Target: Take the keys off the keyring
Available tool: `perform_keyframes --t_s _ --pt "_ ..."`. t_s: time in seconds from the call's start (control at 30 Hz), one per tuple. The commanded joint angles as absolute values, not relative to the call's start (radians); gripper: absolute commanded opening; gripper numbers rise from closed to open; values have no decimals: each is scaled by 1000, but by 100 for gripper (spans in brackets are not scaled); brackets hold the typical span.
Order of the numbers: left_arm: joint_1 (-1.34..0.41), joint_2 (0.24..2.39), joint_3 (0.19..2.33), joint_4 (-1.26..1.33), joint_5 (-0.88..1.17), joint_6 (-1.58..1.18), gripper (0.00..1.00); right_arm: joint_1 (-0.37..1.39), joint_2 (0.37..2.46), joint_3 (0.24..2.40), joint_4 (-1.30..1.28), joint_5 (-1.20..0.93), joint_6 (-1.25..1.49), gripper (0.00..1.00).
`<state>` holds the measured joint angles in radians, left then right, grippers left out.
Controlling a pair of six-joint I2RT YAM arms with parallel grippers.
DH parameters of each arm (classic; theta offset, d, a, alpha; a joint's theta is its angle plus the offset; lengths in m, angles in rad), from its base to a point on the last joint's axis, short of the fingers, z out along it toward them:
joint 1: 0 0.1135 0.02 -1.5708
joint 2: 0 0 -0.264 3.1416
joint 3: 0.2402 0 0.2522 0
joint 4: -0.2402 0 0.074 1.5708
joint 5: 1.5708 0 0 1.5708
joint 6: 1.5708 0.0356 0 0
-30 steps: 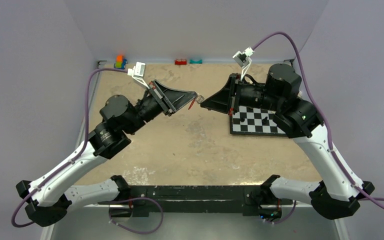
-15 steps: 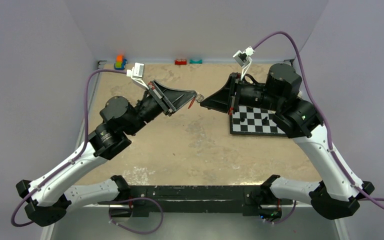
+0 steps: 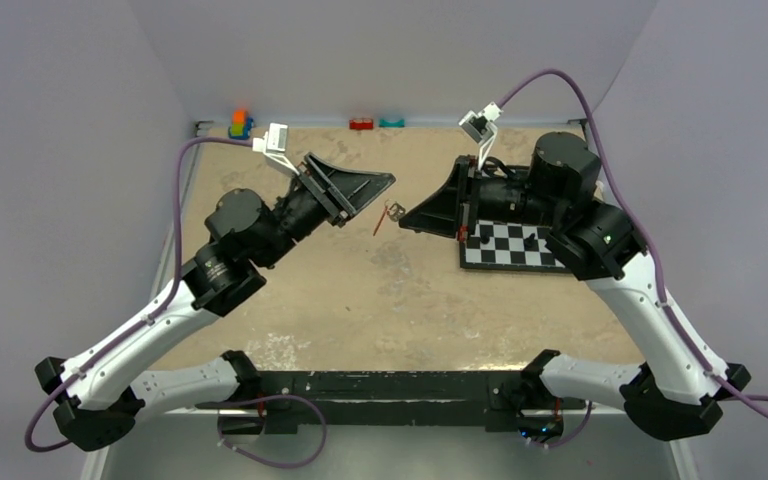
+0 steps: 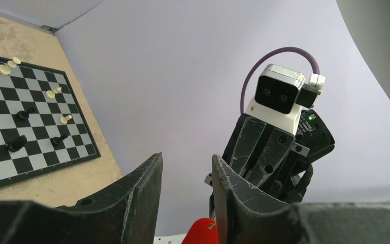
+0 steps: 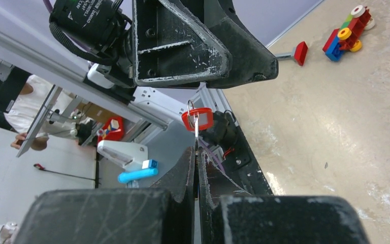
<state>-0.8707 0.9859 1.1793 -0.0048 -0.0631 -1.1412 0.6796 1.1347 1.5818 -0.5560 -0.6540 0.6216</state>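
Note:
The keys (image 5: 197, 119), silvery metal with a red plastic tag, stick up from my right gripper (image 5: 195, 150), which is shut on the metal. The thin wire keyring (image 5: 190, 106) loops through the top of the red tag. Both hang in the air over the sandy table. My left gripper (image 3: 388, 181) is open just above and behind them, touching nothing. In the left wrist view its fingers (image 4: 152, 168) stand apart, with the red tag (image 4: 202, 232) low between them and the right gripper (image 4: 264, 157) beyond.
A chessboard (image 3: 550, 262) with a few pieces lies under the right arm. Toy bricks (image 3: 241, 123), a red piece (image 3: 361, 124) and a teal one (image 3: 392, 122) sit along the back edge. A grey bar with a red end (image 5: 299, 52) lies near the bricks.
The left gripper has opened. The right gripper has shifted slightly, still holding the key.

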Motion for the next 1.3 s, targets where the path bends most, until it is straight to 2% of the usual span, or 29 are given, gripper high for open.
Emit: perform_keyframes --t_s 0.0,0.23,0.63,0.87,1.27 --pt "-868 977 1197 28 -82 -1124 45 682 1114 1581 -543 -683 621 0" --pt "-869 964 1223 2 -86 -1070 46 681 1114 1582 -543 -685 623 0" --pt "-839 957 1392 -267 -6 -785 44 682 1114 1589 -569 -682 612 0" --pt "-803 977 1477 -389 115 -675 40 681 1117 1597 -583 -679 610 0" --pt "-775 1082 1691 -589 411 -423 41 682 1134 1621 -605 -681 613 0"
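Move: The red fob of the keyring hangs roughly 6 cm back of the left hand, about 1 cm to its left and perhaps 3 cm below. The silver ring and keys are some 5 cm back, 1 cm to the right and 2 cm below the left hand. From the right hand, whose shut fingers hold the keys, the fob lies about 4 cm to the left and 1 cm forward, near level. Already free of the keyring, the left hand eases left and up by about 3 cm each, then sweeps some 4 cm back towards the base, ending to the left of the fob. On the way its wrist rolls clockwise as seen from behind the hand and swings the fingers to point more to the right, nearly 40 degrees in all, the fingers staying partly open and facing the fob, while the right hand keeps its pinch on the keys almost in place. ##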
